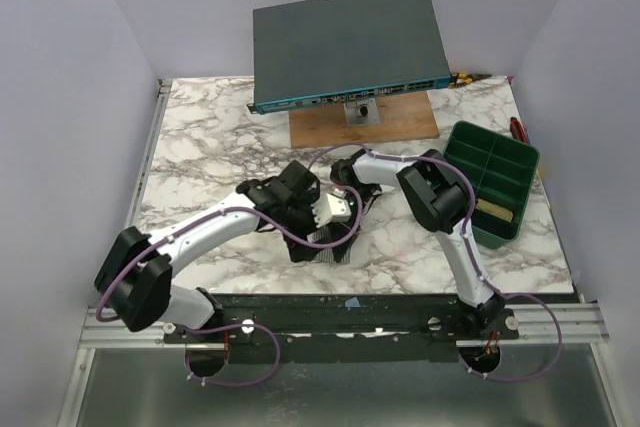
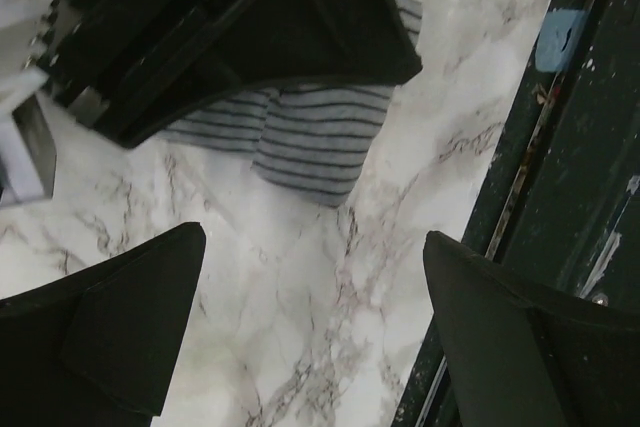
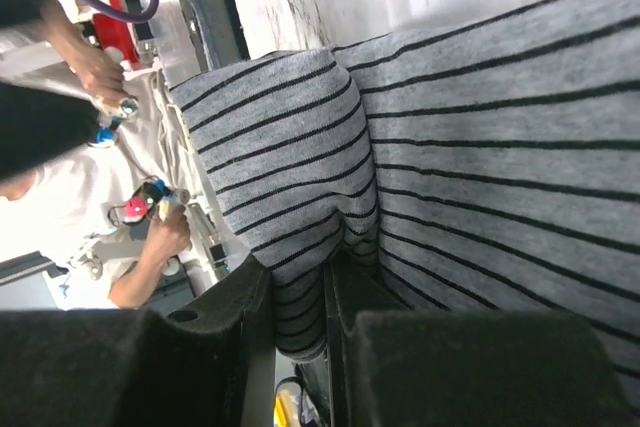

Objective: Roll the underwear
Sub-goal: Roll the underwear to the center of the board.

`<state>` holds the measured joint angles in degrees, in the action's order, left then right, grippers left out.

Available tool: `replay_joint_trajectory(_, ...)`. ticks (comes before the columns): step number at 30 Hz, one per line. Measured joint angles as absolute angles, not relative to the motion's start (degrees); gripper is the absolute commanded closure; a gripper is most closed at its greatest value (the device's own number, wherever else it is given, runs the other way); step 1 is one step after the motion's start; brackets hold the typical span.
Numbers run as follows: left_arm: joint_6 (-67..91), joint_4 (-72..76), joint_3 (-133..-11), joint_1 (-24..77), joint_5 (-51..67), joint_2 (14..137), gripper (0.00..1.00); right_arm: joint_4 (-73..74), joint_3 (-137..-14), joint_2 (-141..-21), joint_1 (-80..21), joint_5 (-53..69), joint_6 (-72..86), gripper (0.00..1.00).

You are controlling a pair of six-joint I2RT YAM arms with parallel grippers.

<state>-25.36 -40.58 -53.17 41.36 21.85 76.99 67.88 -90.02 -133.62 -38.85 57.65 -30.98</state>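
The underwear (image 1: 322,245) is grey cloth with thin black stripes, bunched on the marble table near the front middle. My right gripper (image 3: 300,297) is shut on a fold of the underwear (image 3: 470,137), with cloth pinched between its black fingers. In the top view the right gripper (image 1: 337,215) hangs right over the cloth. My left gripper (image 2: 312,247) is open, with only bare marble between its fingers (image 2: 130,317). It sits just short of the underwear (image 2: 310,142), beside the right gripper's dark body. From above, the left gripper (image 1: 298,197) is at the cloth's left edge.
A dark flat screen (image 1: 350,47) stands tilted on a wooden board (image 1: 365,125) at the back. A green compartment tray (image 1: 495,172) with a wooden block (image 1: 495,210) sits at the right. The dark front rail (image 2: 560,147) with blue tape (image 2: 560,37) lies close to the left gripper.
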Motion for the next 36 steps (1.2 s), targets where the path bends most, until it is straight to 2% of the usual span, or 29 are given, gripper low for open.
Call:
replay_joint_trajectory(12,-18.65,-35.24,-60.99,50.87,19.59,92.01,0.01,73.47,-86.26,-133.62,-34.24,57.56,-35.86,0.94)
replay_joint_trajectory(23,-18.24,-34.35,-64.77,55.20,18.37,98.61,0.06,77.78,-85.25,-133.69,-32.51,54.52,-39.66,0.94)
replay_joint_trajectory(36,-18.41,-32.03,-64.77,59.44,14.20,101.69,0.05,81.08,-85.21,-134.37,-31.38,52.16,-42.13,0.94)
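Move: The striped underwear lies about 7 cm right of the left hand, 1 cm ahead and 8 cm below. The right hand already pinches its roll, the cloth's middle being some 2 cm ahead, 2 cm right and 1 cm lower. From the left hand, the blue tape on the front rail is about 12 cm back, 8 cm right and 9 cm below; the wooden base under the screen is some 26 cm ahead, 10 cm right and 8 cm below. Rightwards together: the right hand keeps its pinch on the roll and takes it about 7 cm level to the right, tilting roughly 10 degrees. The left hand follows 10 cm right, quick at first, sinking some 6 cm and drawing slightly back towards the roll's loose left side, its fingers staying wide open; whether they touch the cloth can't be seen. ##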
